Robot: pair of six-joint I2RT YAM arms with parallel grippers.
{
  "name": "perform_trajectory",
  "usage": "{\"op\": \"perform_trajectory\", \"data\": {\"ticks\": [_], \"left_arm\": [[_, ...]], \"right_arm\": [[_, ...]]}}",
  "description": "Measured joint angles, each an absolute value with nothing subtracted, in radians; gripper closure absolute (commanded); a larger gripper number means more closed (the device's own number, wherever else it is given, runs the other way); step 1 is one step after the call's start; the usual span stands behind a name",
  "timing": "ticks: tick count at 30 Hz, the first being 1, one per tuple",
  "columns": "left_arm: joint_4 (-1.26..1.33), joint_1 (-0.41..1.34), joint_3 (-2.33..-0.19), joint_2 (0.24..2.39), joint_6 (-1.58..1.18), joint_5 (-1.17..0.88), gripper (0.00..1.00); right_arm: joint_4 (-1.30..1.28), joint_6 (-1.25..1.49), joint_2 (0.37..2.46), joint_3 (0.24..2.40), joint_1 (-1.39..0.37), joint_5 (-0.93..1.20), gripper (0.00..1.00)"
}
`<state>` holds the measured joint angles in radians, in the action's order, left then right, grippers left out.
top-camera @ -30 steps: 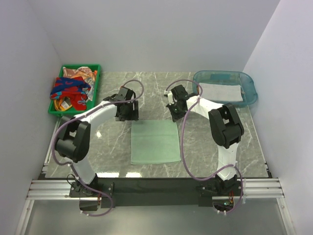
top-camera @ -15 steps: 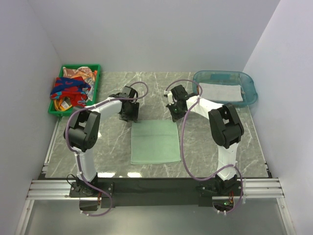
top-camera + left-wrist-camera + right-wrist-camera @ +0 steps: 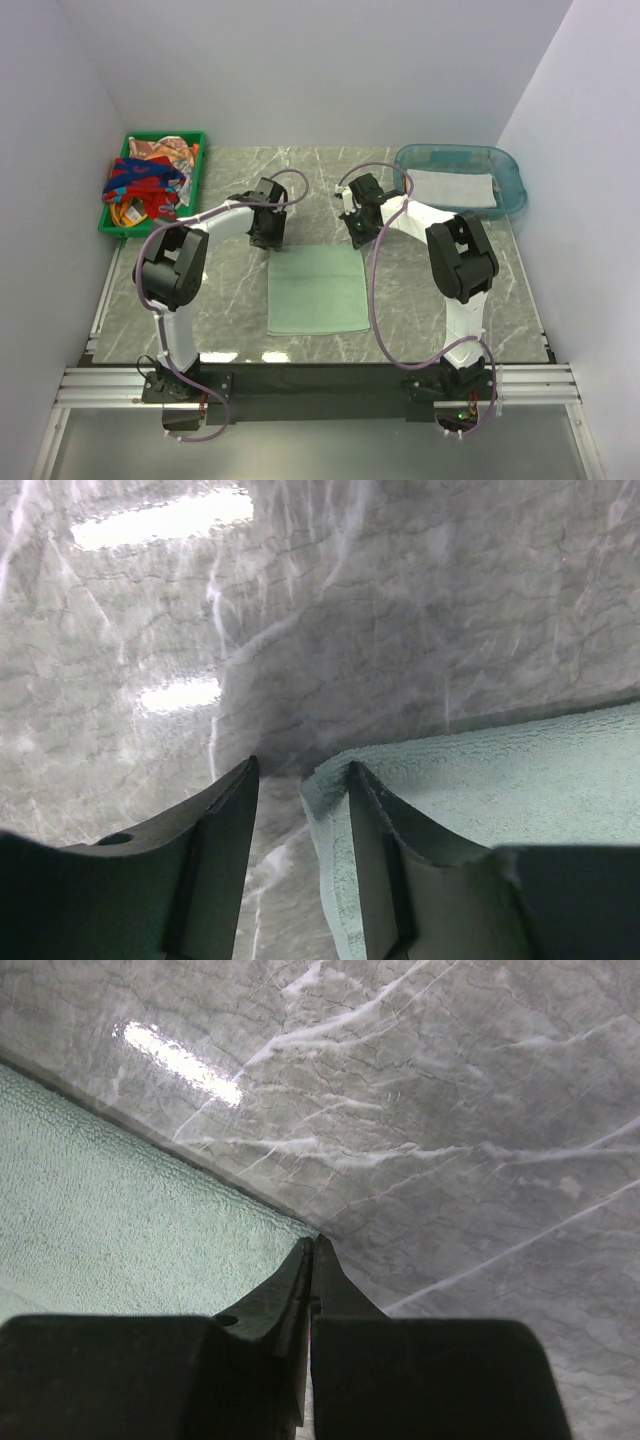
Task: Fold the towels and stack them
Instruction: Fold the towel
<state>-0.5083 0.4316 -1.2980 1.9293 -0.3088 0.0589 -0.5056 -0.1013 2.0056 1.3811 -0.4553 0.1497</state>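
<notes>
A sage green towel [image 3: 318,290] lies flat in the middle of the table. My left gripper [image 3: 268,236] is down at its far left corner. In the left wrist view this gripper [image 3: 300,772] is open, its jaws partly apart. The towel's [image 3: 480,770] raised corner sits in the gap against the right finger [image 3: 375,830]. My right gripper [image 3: 357,236] is at the far right corner. Seen from the right wrist, that gripper [image 3: 313,1245] is shut, its tips meeting on the very corner of the towel [image 3: 120,1190].
A green tray [image 3: 196,170] at the back left holds a heap of red, blue and orange towels [image 3: 145,183]. A clear blue tub [image 3: 512,178] at the back right holds a folded whitish towel [image 3: 452,187]. White walls close in both sides.
My left arm has swung in and brought its gripper onto the towel's far left corner, and its jaws have narrowed. The right gripper has stayed put.
</notes>
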Motion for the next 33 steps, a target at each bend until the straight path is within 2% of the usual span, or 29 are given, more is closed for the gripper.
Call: {"op": "perform_trajectory", "data": {"ticks": [8, 15, 33], "left_arm": [[-0.521, 0.461, -1.321, 1.953, -0.317, 0.092, 0.71], [-0.528, 0.466, -1.341, 1.968, -0.329, 0.077, 0.99], [-0.506, 0.393, -1.423, 2.019, -0.289, 0.087, 0.99]], "right_arm": [[-0.505, -0.098, 2.006, 1.381, -0.456, 0.147, 1.0], [-0.505, -0.097, 2.005, 1.38, -0.456, 0.147, 1.0], [-0.487, -0.103, 2.029, 1.45, -0.474, 0.069, 1.0]]}}
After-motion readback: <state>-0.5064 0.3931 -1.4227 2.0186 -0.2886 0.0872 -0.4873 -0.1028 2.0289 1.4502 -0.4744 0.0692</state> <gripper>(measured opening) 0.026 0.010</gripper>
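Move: The towel's far-left corner sits between the left hand's half-open fingertips, about 1 cm to their right and 1 cm below; the green basket stands some 27 cm to that hand's left and 16 cm ahead. The right hand already holds the far-right corner, right at its fingertips. From the right hand, the flat towel's middle is about 10 cm back and 10 cm left, and the blue bin about 17 cm ahead and 25 cm right. The left hand, down at the table, edges about 1.5 cm to the right over the towel's far-left corner while its fingers close from half open and pinch it, the right hand meanwhile keeping its grip on the far-right corner without moving. Then both hands set off forward together, gathering speed: the left drags its corner about 4 cm forward and drifts some 2 cm back to the left, while the right goes about 2.5 cm forward and rises about 1 cm, its fingertips tilting slightly outward. ##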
